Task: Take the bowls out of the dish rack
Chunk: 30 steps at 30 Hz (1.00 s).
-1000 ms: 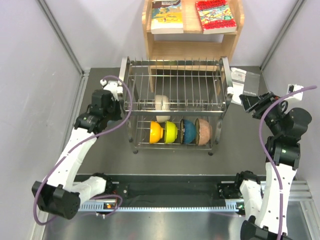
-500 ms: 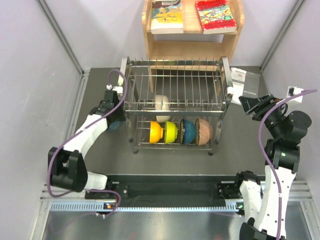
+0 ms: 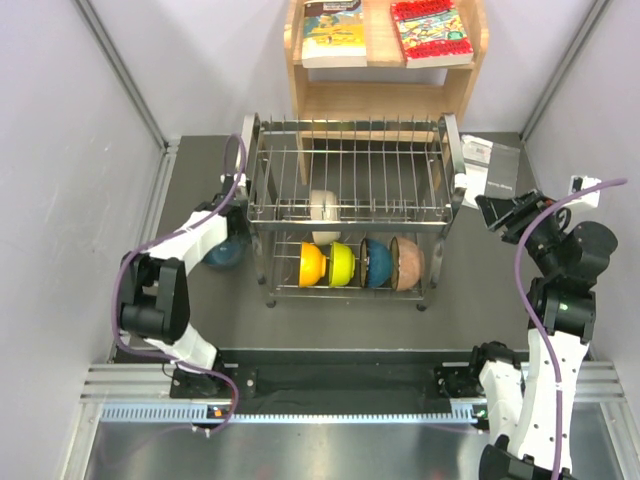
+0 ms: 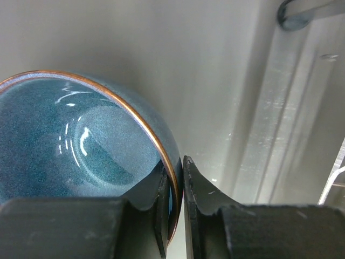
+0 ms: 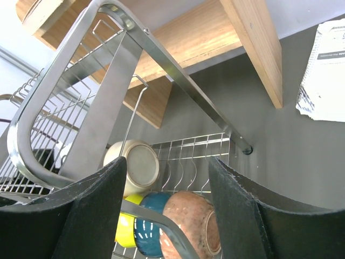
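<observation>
The dish rack (image 3: 350, 215) stands mid-table. Its lower tier holds a cream bowl (image 3: 322, 207). On the lower tier, orange (image 3: 311, 264), lime (image 3: 342, 263), teal (image 3: 376, 262) and pinkish (image 3: 407, 262) bowls stand on edge. My left gripper (image 3: 224, 238) is just left of the rack, low by the table, shut on the rim of a dark blue bowl (image 3: 221, 253). In the left wrist view the fingers (image 4: 197, 189) pinch that copper-edged bowl (image 4: 70, 140). My right gripper (image 3: 494, 212) hangs open off the rack's right end, facing the cream bowl (image 5: 137, 167) and the pinkish bowl (image 5: 188, 216).
A wooden shelf (image 3: 385, 100) with books stands behind the rack. A paper booklet (image 3: 490, 160) lies at the back right. An aluminium rail (image 3: 160, 200) runs along the left wall, close to the left arm.
The left arm has folded in, its elbow swinging toward the rack, and has brought the blue bowl down beside the rack's left end. The right arm has barely shifted.
</observation>
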Tool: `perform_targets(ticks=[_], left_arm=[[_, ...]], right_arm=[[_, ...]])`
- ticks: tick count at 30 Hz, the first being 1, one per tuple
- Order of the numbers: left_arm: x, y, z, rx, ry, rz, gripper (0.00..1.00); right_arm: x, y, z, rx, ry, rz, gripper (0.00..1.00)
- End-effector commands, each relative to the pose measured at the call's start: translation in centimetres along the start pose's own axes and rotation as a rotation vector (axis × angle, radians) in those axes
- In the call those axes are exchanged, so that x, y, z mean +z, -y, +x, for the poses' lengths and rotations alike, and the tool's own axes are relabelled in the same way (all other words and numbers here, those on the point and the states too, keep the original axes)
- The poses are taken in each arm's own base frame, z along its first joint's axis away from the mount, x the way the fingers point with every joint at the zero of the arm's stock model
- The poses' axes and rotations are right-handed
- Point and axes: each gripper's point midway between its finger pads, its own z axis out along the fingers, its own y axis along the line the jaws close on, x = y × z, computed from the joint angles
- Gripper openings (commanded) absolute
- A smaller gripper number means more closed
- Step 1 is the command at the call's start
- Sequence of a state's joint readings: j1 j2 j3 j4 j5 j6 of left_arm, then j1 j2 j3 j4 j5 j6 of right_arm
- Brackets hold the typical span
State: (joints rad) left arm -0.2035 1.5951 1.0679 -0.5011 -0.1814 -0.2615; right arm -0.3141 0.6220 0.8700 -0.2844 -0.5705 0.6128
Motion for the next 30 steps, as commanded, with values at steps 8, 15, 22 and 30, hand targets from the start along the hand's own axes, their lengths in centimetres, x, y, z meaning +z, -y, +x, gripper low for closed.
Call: perform_targets(ticks=[8, 15, 22, 30], left_arm=[[1.1, -2.2, 1.5, 0.019, -0.101, -0.132, 0.0], [0.2, -2.0, 1.0, 0.006, -0.08, -0.112, 0.26], [-1.5, -0.8, -0.6, -0.016, 0.027, -0.023, 0.58], [-6.0, -3.8, -5.4, -0.257, 0.307, 0.064, 0.6]], right_arm=[[-0.1, -0.8, -0.6, -0.026, 0.018, -0.029, 0.63], [0.0, -0.7, -0.6, -0.029, 0.016, -0.028, 0.63], [0.1, -0.7, -0.7, -0.024, 0.014, -0.026, 0.63], [0.2, -0.6, -0.7, -0.029, 0.013, -0.024, 0.63]])
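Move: The bowl's floor spot, on the grey floor left of the dish rack, is centred about 6 cm to the left of my left hand, level fore and aft and some 7 cm below; I already hold the blue bowl by its right rim. The rack's near left foot is roughly 7 cm right and 14 cm back, the yellow bowl about 18 cm right and 5 cm back. From my right hand the floor spot lies some 60 cm left, 8 cm ahead and far below. My left hand eases the blue bowl down the last 1.5 cm or so onto the floor beside the rack, tipping slightly further down, and pauses there. Then I open the fingers wide, let go of the right rim and climb about 5 cm straight off it, the fingers tilting back up some 10 degrees. ##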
